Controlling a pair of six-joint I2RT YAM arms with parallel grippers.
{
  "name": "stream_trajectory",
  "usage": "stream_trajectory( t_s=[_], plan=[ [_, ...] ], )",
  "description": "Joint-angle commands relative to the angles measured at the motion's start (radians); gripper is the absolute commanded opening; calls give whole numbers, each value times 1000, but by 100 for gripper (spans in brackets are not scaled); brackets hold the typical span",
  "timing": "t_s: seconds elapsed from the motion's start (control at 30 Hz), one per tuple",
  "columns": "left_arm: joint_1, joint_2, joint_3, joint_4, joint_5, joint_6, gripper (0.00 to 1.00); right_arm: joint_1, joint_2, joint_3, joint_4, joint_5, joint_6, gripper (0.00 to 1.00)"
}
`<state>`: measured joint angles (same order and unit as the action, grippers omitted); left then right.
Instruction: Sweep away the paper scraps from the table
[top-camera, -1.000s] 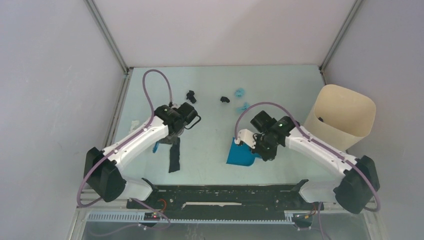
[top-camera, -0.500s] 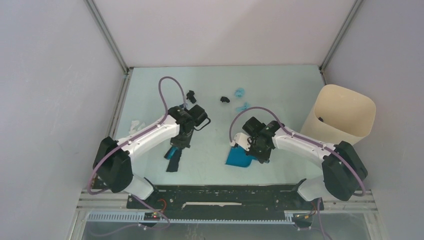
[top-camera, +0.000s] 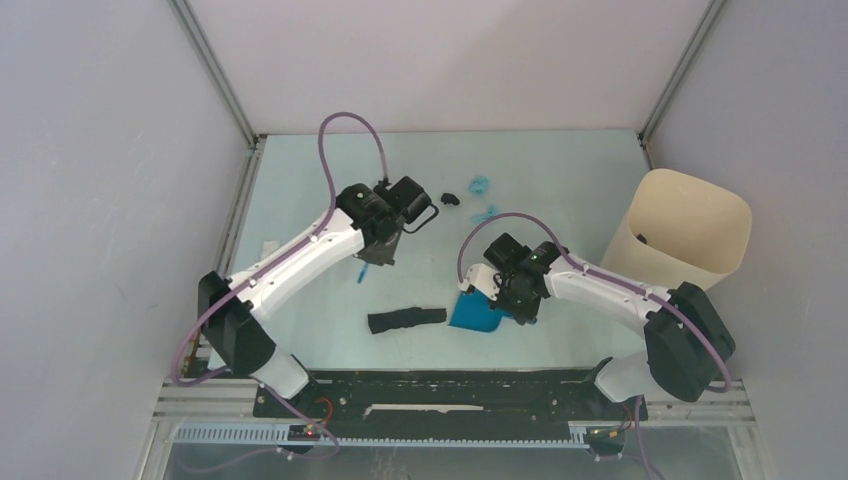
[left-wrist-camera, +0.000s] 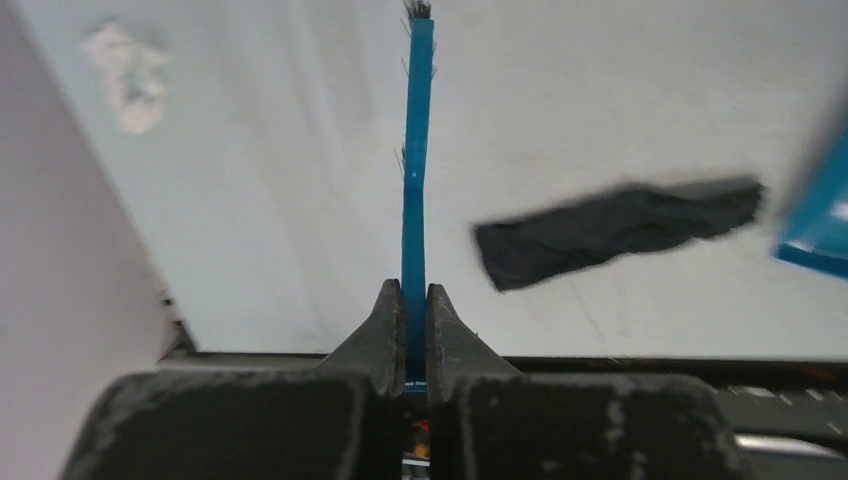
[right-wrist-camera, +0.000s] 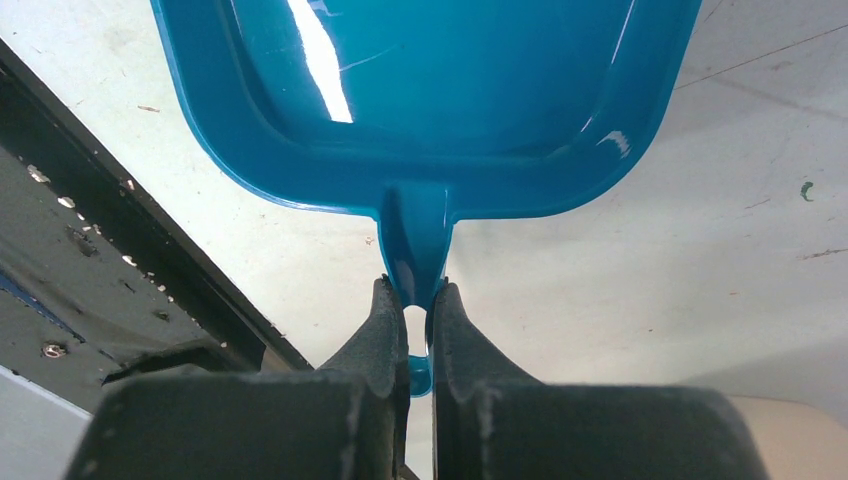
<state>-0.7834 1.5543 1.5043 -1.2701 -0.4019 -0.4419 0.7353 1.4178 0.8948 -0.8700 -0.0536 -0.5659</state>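
Note:
My left gripper (top-camera: 373, 257) (left-wrist-camera: 411, 292) is shut on the thin handle of the blue hand brush (left-wrist-camera: 416, 150), which is lifted over the table (top-camera: 300, 170). A long black paper strip (top-camera: 405, 320) (left-wrist-camera: 615, 228) lies flat just left of the blue dustpan (top-camera: 473, 313) (right-wrist-camera: 430, 90). My right gripper (top-camera: 514, 302) (right-wrist-camera: 411, 285) is shut on the dustpan's handle, and the pan looks empty. A black scrap (top-camera: 450, 198) and light blue scraps (top-camera: 480, 184) lie further back. A white scrap (top-camera: 270, 247) (left-wrist-camera: 125, 75) lies near the left edge.
The tall beige bin (top-camera: 690, 215) stands at the right, with something dark inside. A black rail (top-camera: 450, 385) runs along the near edge. Grey frame posts stand at the back corners.
My left arm swung the brush back and to the right. The black strip moved from upright at the left to lying sideways beside the dustpan. The right gripper moved slightly left.

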Motion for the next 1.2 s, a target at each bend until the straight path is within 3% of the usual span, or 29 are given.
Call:
stream_trajectory(
  t_s=[0.0,0.2,0.43,0.6,0.73,0.93,1.17],
  plan=[
    [99,9,24,-102,-293,23,0,10,-13,-8,12,11,14,0],
    [245,145,14,-132,-628,-41,0,13,-15,-10,13,-6,20,0],
    [366,329,98,-58,-748,-23,0,16,-62,-19,28,-22,16,0],
    [499,420,132,56,-628,77,0,26,-85,-29,25,-17,15,0],
    [540,448,111,151,-499,145,0,28,-106,-47,28,-13,18,0],
    [537,479,75,175,-297,127,0,28,-133,-55,21,0,20,0],
    [450,373,42,159,-88,102,0,27,-136,-79,5,34,11,0]
  ],
)
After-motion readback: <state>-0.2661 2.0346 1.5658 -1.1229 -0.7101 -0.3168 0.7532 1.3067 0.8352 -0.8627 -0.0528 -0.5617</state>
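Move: The white paper scrap lies on the table near its left edge, about 26 cm to the left of the left hand, 11 cm ahead and 17 cm below; this hand already holds the brush. At the same table depth below it, the navy scrap lies about 20 cm ahead and 6 cm left, the black twisted scrap some 27 cm straight ahead, and the long dark cloth about 5 cm back and 6 cm right. From the right hand, the white scrap is roughly 58 cm left, 16 cm ahead and 5 cm lower. To the white scrap the left hand carries the brush high over the table, some 20 cm left and 12 cm forward, rolling its left side up and turning counter-clockwise so the bristles point out left. Then it sinks about 10 cm, bringing the bristles down onto the scrap, eases back right about 4 cm and undoes part of the roll. The fingers keep their hold on the handle. ##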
